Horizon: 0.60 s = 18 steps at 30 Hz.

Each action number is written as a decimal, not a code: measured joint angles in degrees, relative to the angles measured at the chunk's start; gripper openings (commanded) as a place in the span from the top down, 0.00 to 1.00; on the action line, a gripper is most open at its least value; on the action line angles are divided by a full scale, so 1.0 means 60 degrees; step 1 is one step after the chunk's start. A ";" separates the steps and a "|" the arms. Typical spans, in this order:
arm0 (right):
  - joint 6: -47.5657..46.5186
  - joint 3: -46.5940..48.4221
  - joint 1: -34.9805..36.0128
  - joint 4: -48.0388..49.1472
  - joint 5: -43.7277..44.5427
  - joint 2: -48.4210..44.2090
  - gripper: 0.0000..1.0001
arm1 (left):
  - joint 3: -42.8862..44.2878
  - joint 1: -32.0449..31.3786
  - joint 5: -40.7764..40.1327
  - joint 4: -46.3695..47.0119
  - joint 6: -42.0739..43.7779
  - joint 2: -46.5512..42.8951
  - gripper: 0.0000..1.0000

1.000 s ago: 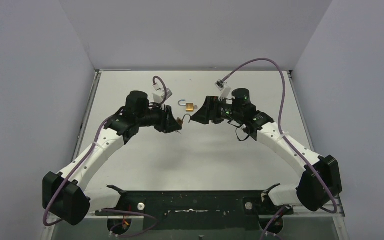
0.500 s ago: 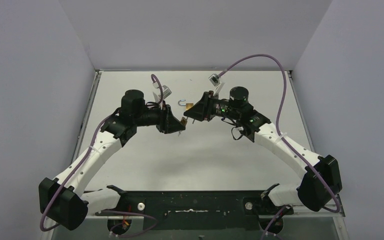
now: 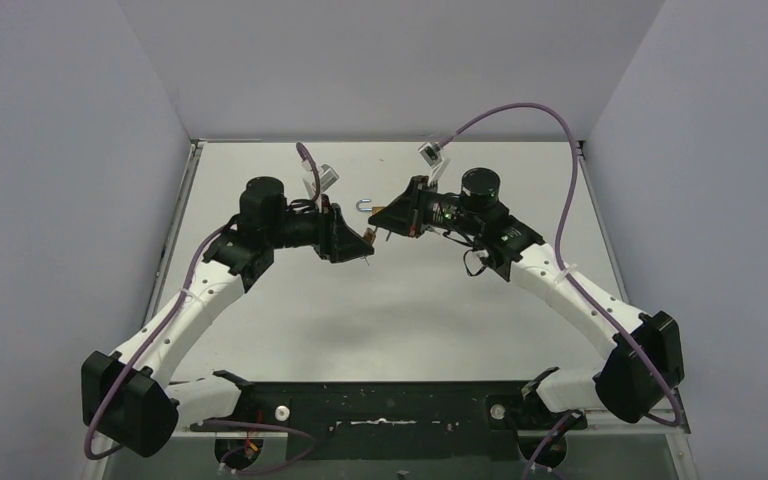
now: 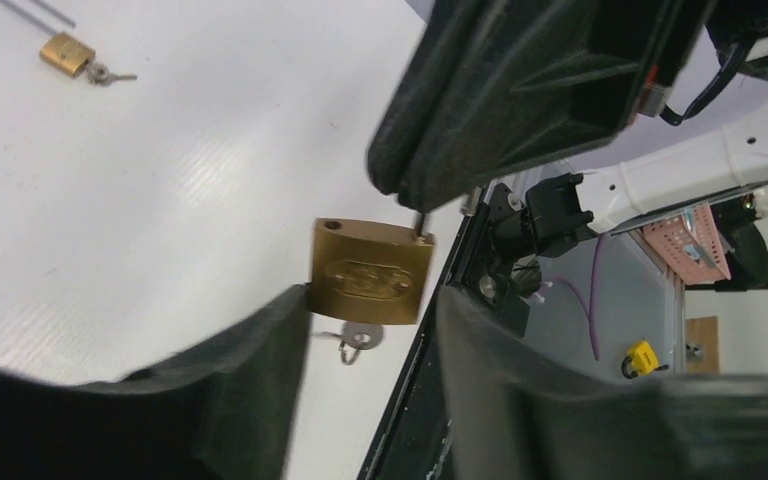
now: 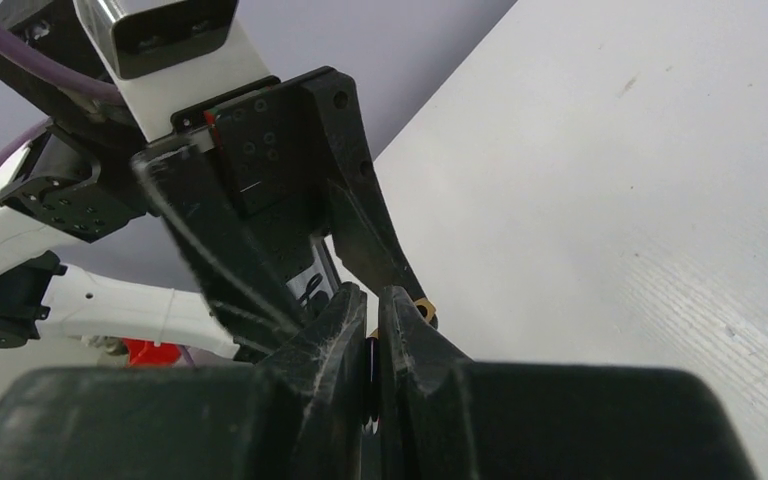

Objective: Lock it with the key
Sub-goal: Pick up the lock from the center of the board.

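A brass padlock (image 4: 370,272) hangs above the white table (image 4: 160,200), level with the tips of my left gripper (image 4: 372,300), which is opening around its sides. The key (image 4: 362,338), with a small ring, sticks out of the padlock's underside. One shackle hole on top shows empty, and the other shackle leg (image 4: 420,222) runs up into my right gripper (image 4: 410,195). In the right wrist view my right gripper (image 5: 372,295) is shut on that thin dark shackle (image 5: 370,365). From above, the two grippers meet tip to tip at the padlock (image 3: 368,236).
A second brass padlock (image 4: 67,53) with its own key lies on the table farther back; from above only its shackle (image 3: 363,205) shows beside the right gripper. Grey walls enclose the table on three sides. The black base rail (image 3: 380,405) runs along the near edge.
My right gripper has moved left to the padlock and shut on its shackle. The left gripper has risen slightly and is opening to let go of the padlock.
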 measured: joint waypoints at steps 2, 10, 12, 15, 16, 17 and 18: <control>-0.0011 0.0200 -0.0004 -0.0262 0.0189 0.0000 1.00 | -0.0062 0.0011 0.0113 0.0448 -0.0248 0.0007 0.03; 0.0670 0.2197 -0.0102 -0.3577 0.2262 0.0004 1.00 | -0.1443 -0.0361 -0.0506 0.3541 -0.1406 -0.0718 0.03; 0.0823 0.2448 -0.0146 -0.4025 0.2586 0.0004 1.00 | -0.1566 -0.0605 -0.0885 0.3676 -0.1333 -0.0754 0.03; 0.0951 0.2572 -0.0146 -0.4481 0.2816 0.0004 1.00 | -0.1566 -0.0994 -0.1424 0.3679 -0.0962 -0.0772 0.03; 0.0987 0.2579 -0.0146 -0.4612 0.2838 0.0004 1.00 | -0.1566 -0.1093 -0.1563 0.3679 -0.0863 -0.0780 0.03; 0.1031 0.2579 -0.0146 -0.4732 0.2838 0.0011 1.00 | -0.1566 -0.1180 -0.1668 0.3683 -0.0761 -0.0780 0.03; 0.1064 0.2583 -0.0142 -0.4798 0.2834 0.0025 1.00 | -0.1566 -0.1224 -0.1745 0.3687 -0.0696 -0.0780 0.03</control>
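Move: The held open padlock is already shared by both hands: its body sits between the left fingertips, about 1 cm to the right of the left hand point, and roughly 4 cm below and 1 cm left of the right hand point, level with it fore and aft. From the left hand, the middle padlock lies on the board some 13 cm ahead, 2 cm right; the small padlock about 12 cm ahead, 13 cm right, both roughly 19 cm below. The padlock's body is let go by the left fingers, which spread from partly closed to nearly wide open, while the right fingers keep their pinch on the shackle and carry it forward and to the right, about 3 cm each way and slightly up, turning some 20 degrees clockwise. The left hand rises about 2 cm, then edges 2.5 cm to the right, its fingers tilting upward. ##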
